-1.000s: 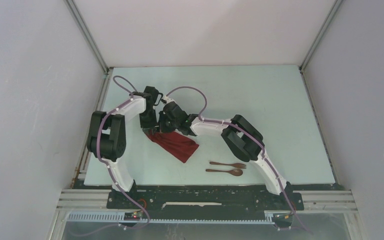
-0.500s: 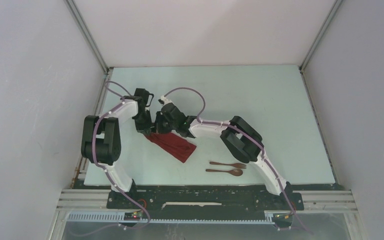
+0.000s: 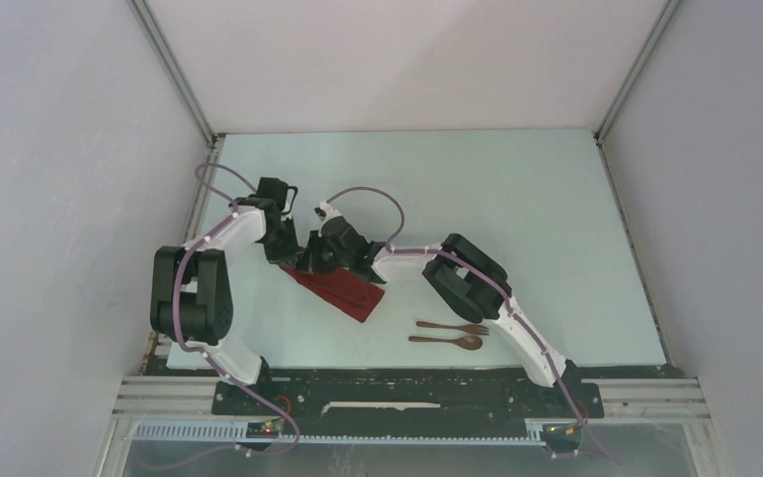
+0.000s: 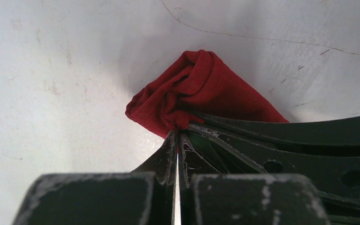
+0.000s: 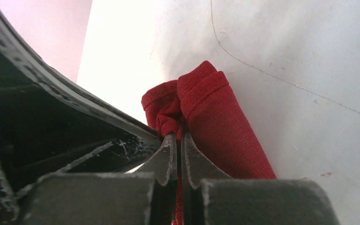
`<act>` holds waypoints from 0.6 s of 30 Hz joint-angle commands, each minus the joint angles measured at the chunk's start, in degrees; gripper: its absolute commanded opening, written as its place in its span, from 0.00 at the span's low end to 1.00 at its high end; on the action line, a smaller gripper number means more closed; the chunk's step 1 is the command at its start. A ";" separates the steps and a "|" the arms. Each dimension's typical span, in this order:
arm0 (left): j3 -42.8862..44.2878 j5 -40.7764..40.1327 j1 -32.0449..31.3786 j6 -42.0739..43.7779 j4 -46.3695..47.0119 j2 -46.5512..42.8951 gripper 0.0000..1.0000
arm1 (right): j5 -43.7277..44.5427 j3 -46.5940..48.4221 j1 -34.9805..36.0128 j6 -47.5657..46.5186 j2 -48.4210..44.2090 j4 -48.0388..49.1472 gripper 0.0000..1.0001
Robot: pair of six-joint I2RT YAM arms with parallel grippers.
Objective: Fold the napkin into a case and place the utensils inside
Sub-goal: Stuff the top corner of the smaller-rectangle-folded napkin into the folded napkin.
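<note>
The dark red napkin lies as a narrow folded strip, a case, running diagonally on the table left of centre. Both grippers meet at its upper left end. My left gripper is shut on the bunched cloth there; in the left wrist view its tips pinch the napkin. My right gripper is shut on the same end, with red cloth between its tips. The utensils, a dark brown fork and spoon, lie side by side to the lower right of the napkin, untouched.
The pale table is bounded by white walls with metal corner posts at the left and right. The two arms' grippers crowd together, each showing in the other's wrist view.
My left gripper has shut on the napkin's upper left end. Both arms have shifted left, and the strip's upper end has been drawn a little that way.
</note>
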 commanded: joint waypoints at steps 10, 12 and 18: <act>-1.88 0.84 -0.20 -1.85 2.65 -4.29 0.00 | -15.70 1.45 -1.64 4.71 0.64 0.77 0.32; -2.20 0.91 -0.24 -1.94 2.65 -4.81 0.00 | -19.16 0.10 -2.46 6.86 0.02 3.51 0.36; -2.94 -0.93 0.03 -2.05 1.75 -6.09 0.00 | -21.18 -2.71 -3.65 9.23 -0.95 7.63 0.45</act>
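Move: The right fingers still pinch the napkin's top corner, about 1 cm below their hand point, at the fold's mouth; the folded napkin's middle lies some 7 cm to their right, 3 cm back and 2 cm lower. For the left gripper, shut at the fold's edge, that corner is roughly 1 cm ahead, 1 cm right and 1 cm lower; the napkin's far end lies about 4 cm ahead, 1 cm left and 1 cm lower. Keep the left gripper shut on the fold's edge and ease it up about 1 cm. Nudge the right gripper roughly 1 cm left with the tucked corner still pinched, then open it a bit under halfway to let go, drawing it back to the right and slightly up while its wrist turns some 15 degrees, the fingers swinging counter-clockwise. ##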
